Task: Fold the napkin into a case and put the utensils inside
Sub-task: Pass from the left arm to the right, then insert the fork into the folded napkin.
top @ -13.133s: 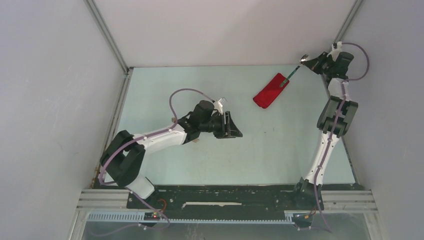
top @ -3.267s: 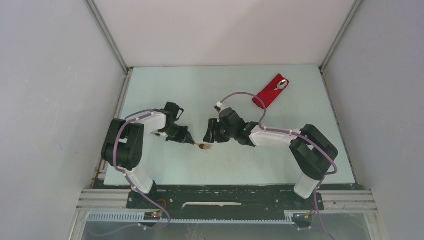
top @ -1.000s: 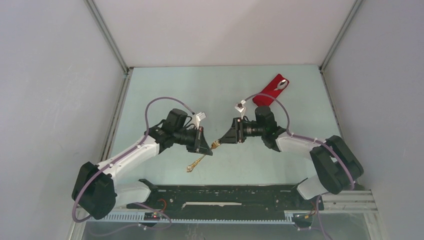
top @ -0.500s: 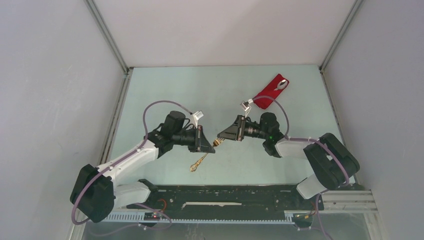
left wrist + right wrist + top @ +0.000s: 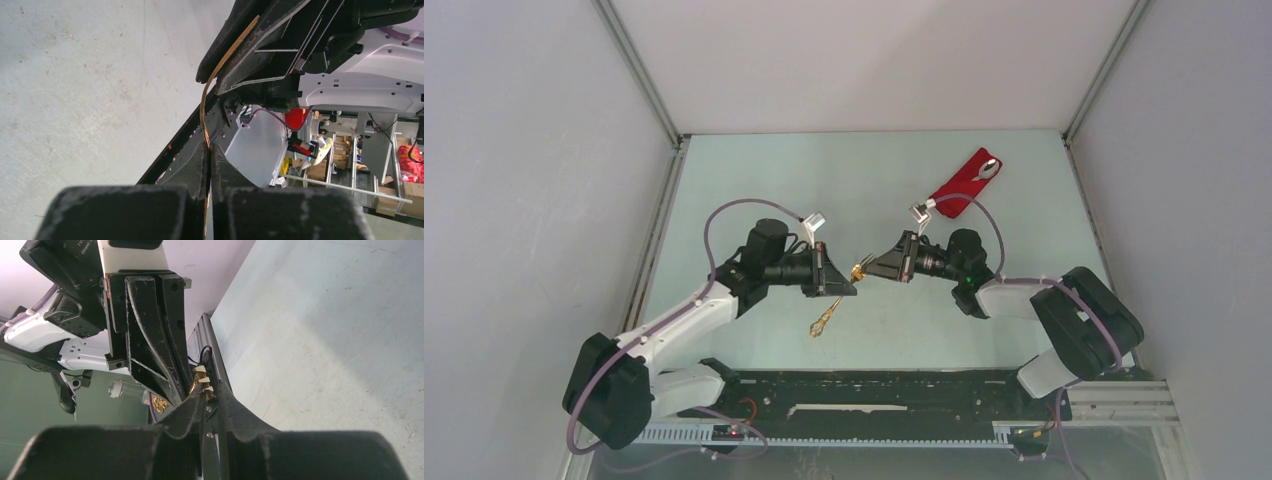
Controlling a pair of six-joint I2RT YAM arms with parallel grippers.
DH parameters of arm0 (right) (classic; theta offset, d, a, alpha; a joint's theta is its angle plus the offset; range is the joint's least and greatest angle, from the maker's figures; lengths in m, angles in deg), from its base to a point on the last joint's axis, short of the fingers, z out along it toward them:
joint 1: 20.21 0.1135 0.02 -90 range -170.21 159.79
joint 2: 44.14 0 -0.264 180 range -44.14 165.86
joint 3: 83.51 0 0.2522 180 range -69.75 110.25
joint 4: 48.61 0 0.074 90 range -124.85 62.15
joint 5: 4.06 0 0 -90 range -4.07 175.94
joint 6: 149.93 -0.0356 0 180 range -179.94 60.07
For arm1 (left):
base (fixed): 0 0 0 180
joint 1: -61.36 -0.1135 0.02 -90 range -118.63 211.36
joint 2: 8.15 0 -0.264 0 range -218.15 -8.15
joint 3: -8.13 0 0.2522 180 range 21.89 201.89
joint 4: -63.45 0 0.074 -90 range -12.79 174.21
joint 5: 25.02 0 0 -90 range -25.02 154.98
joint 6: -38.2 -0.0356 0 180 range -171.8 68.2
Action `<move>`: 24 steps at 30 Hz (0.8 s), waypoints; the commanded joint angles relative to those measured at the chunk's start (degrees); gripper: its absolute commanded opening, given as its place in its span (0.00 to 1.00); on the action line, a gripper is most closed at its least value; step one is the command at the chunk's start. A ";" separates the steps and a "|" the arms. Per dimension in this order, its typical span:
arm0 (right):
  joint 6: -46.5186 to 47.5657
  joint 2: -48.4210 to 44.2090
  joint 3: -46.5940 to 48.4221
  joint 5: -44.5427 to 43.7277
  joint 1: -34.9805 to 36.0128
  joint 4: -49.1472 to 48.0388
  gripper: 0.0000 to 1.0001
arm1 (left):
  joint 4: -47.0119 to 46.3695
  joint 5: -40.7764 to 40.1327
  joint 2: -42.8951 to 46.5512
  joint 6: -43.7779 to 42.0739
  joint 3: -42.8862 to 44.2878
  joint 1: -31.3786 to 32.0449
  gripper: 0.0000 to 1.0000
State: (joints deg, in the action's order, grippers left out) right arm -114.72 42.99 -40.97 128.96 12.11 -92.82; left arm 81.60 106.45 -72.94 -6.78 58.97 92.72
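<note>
The fork [image 5: 822, 324] hangs in the air between the two arms, its handle end drooping toward the table. My left gripper [image 5: 842, 287] is shut on its shaft; the left wrist view shows the fork [image 5: 202, 110] edge-on between the left gripper's [image 5: 210, 148] pressed pads. My right gripper [image 5: 867, 268] faces it. In the right wrist view this gripper [image 5: 210, 392] has its jaws narrowly apart around the fork's tines [image 5: 202, 381], with a slit showing between them. The red case [image 5: 959, 188] lies at the far right, a utensil's pale rounded end [image 5: 991, 167] poking out of it.
The pale green table [image 5: 754, 170] is walled by white panels with metal corner rails [image 5: 639, 75]. A black base bar [image 5: 874, 385] runs along the near edge under both arms. The grippers meet tip to tip just above the table's near middle.
The right gripper's jaws have narrowed around the fork's tines. The right gripper swung in from the far right toward the middle, both grippers rose slightly, and the fork's hanging handle end rose a little.
</note>
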 commanded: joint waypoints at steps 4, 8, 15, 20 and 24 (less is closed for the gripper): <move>-2.42 0.76 -0.04 0.40 -0.30 -7.92 0.15 | -2.67 1.57 1.44 0.80 -0.70 -0.24 0.00; -1.15 0.24 -0.04 0.06 -0.94 -7.81 0.00 | -2.71 2.04 1.11 0.85 -0.24 -0.24 0.00; 16.92 -4.55 3.33 2.09 -12.15 10.43 0.00 | 5.73 -7.05 4.90 -2.67 2.85 -0.74 0.64; 36.68 -1.96 15.71 8.77 -30.97 28.01 0.00 | 13.14 -11.07 5.88 -7.83 4.91 -0.82 0.66; 43.33 3.97 27.67 10.90 -42.57 35.16 0.00 | 11.75 -10.20 5.15 -7.80 3.11 -0.39 0.67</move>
State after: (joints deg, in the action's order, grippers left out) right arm -85.02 43.43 -23.40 136.65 -21.84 -67.62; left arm 91.89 97.62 -68.09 -11.72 61.99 92.19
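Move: The fork, still pinched near its neck in the left gripper, has its tines between the right fingers. The fork's middle lies about 6 cm back and 6 cm left of the right hand, about 2 cm lower, and some 2 cm back and 1 cm left of the left hand, about level. From the right hand the red napkin case is roughly 22 cm ahead, 25 cm right and 16 cm below; the spoon on it is about 26 cm ahead, 29 cm right and 16 cm below. Hold both hands nearly still while you shut the right fingers on the fork's tines, then open the left gripper wide and ease it about 2 cm left, off the neck. As the left lets go, sweep the right hand with the fork fast, forward and right in equal parts, some 25 cm towards the napkin case, turning it about 25 degrees clockwise and tilting it. ##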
